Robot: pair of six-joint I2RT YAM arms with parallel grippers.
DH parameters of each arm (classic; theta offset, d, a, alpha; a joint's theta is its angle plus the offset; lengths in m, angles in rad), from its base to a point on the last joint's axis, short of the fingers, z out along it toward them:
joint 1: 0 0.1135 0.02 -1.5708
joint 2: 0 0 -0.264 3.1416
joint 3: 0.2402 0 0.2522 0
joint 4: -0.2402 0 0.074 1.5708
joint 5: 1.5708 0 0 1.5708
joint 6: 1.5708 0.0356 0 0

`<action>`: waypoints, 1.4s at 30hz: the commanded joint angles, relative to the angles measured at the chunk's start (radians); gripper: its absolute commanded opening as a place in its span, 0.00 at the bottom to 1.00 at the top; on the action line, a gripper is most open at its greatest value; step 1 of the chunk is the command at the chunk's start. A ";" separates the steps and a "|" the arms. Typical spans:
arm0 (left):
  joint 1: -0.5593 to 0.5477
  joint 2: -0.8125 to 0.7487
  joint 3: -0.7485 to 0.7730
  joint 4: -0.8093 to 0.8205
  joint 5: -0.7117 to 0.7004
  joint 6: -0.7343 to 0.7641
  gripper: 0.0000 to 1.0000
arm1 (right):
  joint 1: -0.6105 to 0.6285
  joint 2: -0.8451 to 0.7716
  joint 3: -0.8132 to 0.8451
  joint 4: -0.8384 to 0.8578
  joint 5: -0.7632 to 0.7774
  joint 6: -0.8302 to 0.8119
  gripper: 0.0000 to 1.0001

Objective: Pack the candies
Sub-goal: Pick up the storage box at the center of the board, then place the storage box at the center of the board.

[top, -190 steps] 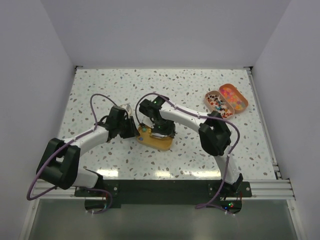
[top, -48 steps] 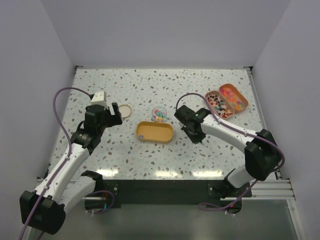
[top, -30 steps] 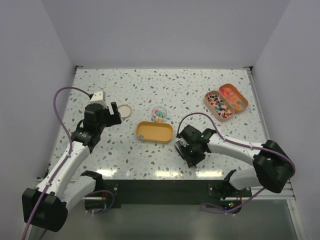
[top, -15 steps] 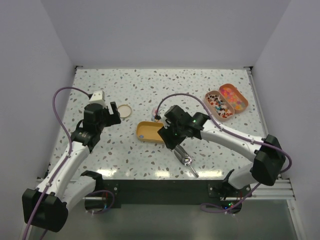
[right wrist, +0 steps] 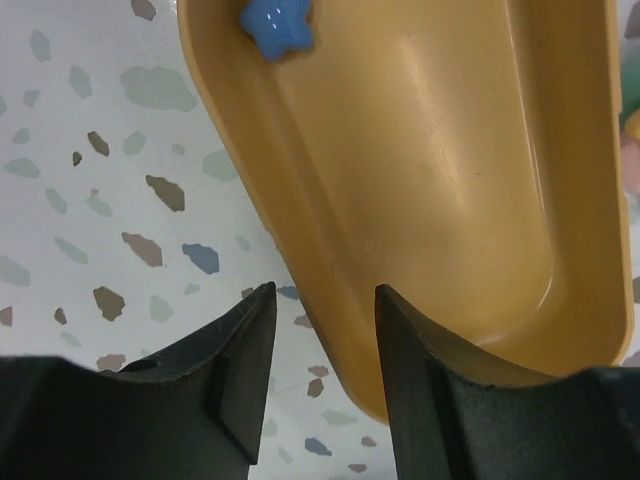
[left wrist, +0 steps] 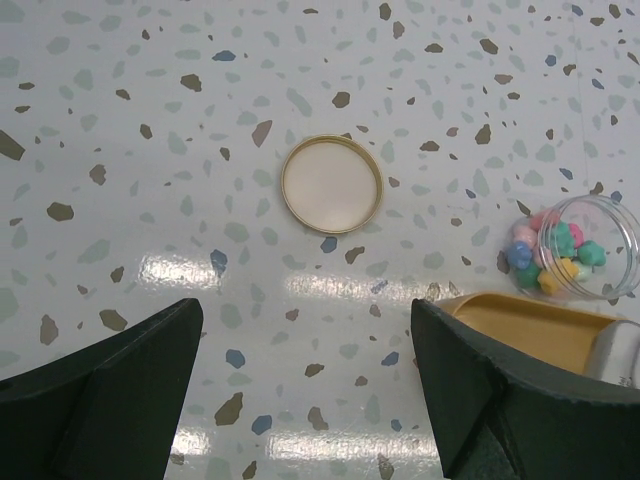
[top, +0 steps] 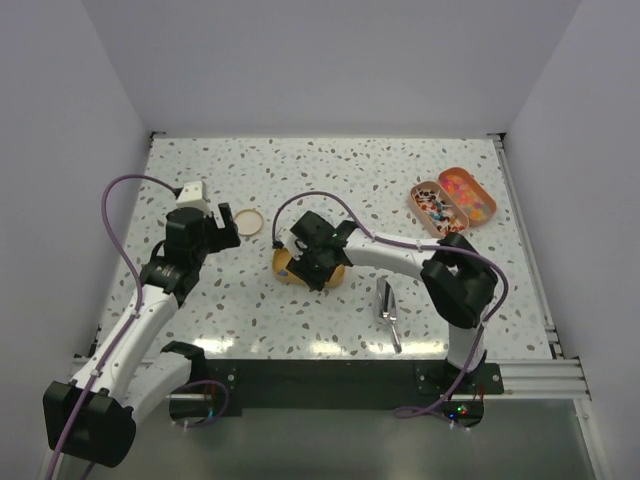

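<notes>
The candies show as mixed sweets in a small clear jar (left wrist: 575, 245), as one blue sweet (right wrist: 277, 22) in a yellow oval tray (right wrist: 450, 180), and as piles in two orange trays (top: 440, 208) at the far right. My right gripper (right wrist: 325, 292) is open, with its fingers on either side of the yellow tray's near wall; in the top view it sits over that tray (top: 283, 270). My left gripper (left wrist: 305, 310) is open and empty above bare table, near a round lid (left wrist: 331, 184).
A metal spoon (top: 388, 313) lies on the table near the front, right of the yellow tray. The second orange tray (top: 468, 192) sits by the right edge. White walls close in the table on three sides.
My right arm has swung left from the front of the table onto the yellow tray. The spoon now lies loose on the table. The left arm has not moved.
</notes>
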 commanded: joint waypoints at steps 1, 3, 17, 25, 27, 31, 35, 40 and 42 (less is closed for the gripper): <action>0.012 -0.013 0.000 0.044 -0.016 0.004 0.90 | 0.007 0.038 0.064 0.056 -0.008 -0.058 0.44; 0.012 -0.013 0.000 0.044 -0.013 0.004 0.90 | 0.012 0.053 0.088 0.048 -0.014 -0.070 0.35; 0.018 -0.004 0.000 0.048 0.003 0.003 0.90 | 0.056 -0.178 0.040 -0.113 -0.086 -0.096 0.00; 0.022 0.000 0.000 0.051 0.016 0.003 0.90 | 0.009 -0.388 -0.010 -0.170 0.155 -0.060 0.00; 0.023 0.002 0.000 0.051 0.019 0.003 0.90 | 0.007 -0.399 -0.026 -0.174 0.162 -0.073 0.00; 0.023 0.003 -0.001 0.051 0.021 0.003 0.90 | -0.052 -0.393 -0.060 -0.174 0.193 -0.040 0.00; 0.023 0.005 -0.003 0.051 0.024 0.003 0.90 | -0.105 -0.384 -0.082 -0.159 0.138 -0.020 0.00; 0.023 0.017 0.000 0.051 0.036 0.003 0.90 | -0.105 -0.364 -0.097 -0.151 0.136 0.000 0.00; 0.022 0.019 0.000 0.050 0.036 0.003 0.90 | -0.156 -0.372 -0.118 -0.125 0.164 0.005 0.00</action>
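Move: Ahead of the right hand by about 4 cm and 3 cm to its left lies the middle of the storage box, a couple of cm lower; its near long rim is right by the open fingers. The lone blue candy sits in the box some 9 cm left and 3 cm ahead of the hand. The candy jar stands about 13 cm straight ahead; the scoop lies 16 cm right and 8 cm back. From the left hand, the box is roughly 19 cm right, 2 cm back and 15 cm below. Dipping about 1 cm, the right hand shuts its half-open fingers on the box's near long rim, right of its middle, while easing left. Still pinching it, the hand draws back a little, then rises steeply to some 13 cm, swings right and forward again, sinks about 5 cm and slows roughly 9 cm right of its start, turning slightly clockwise. ##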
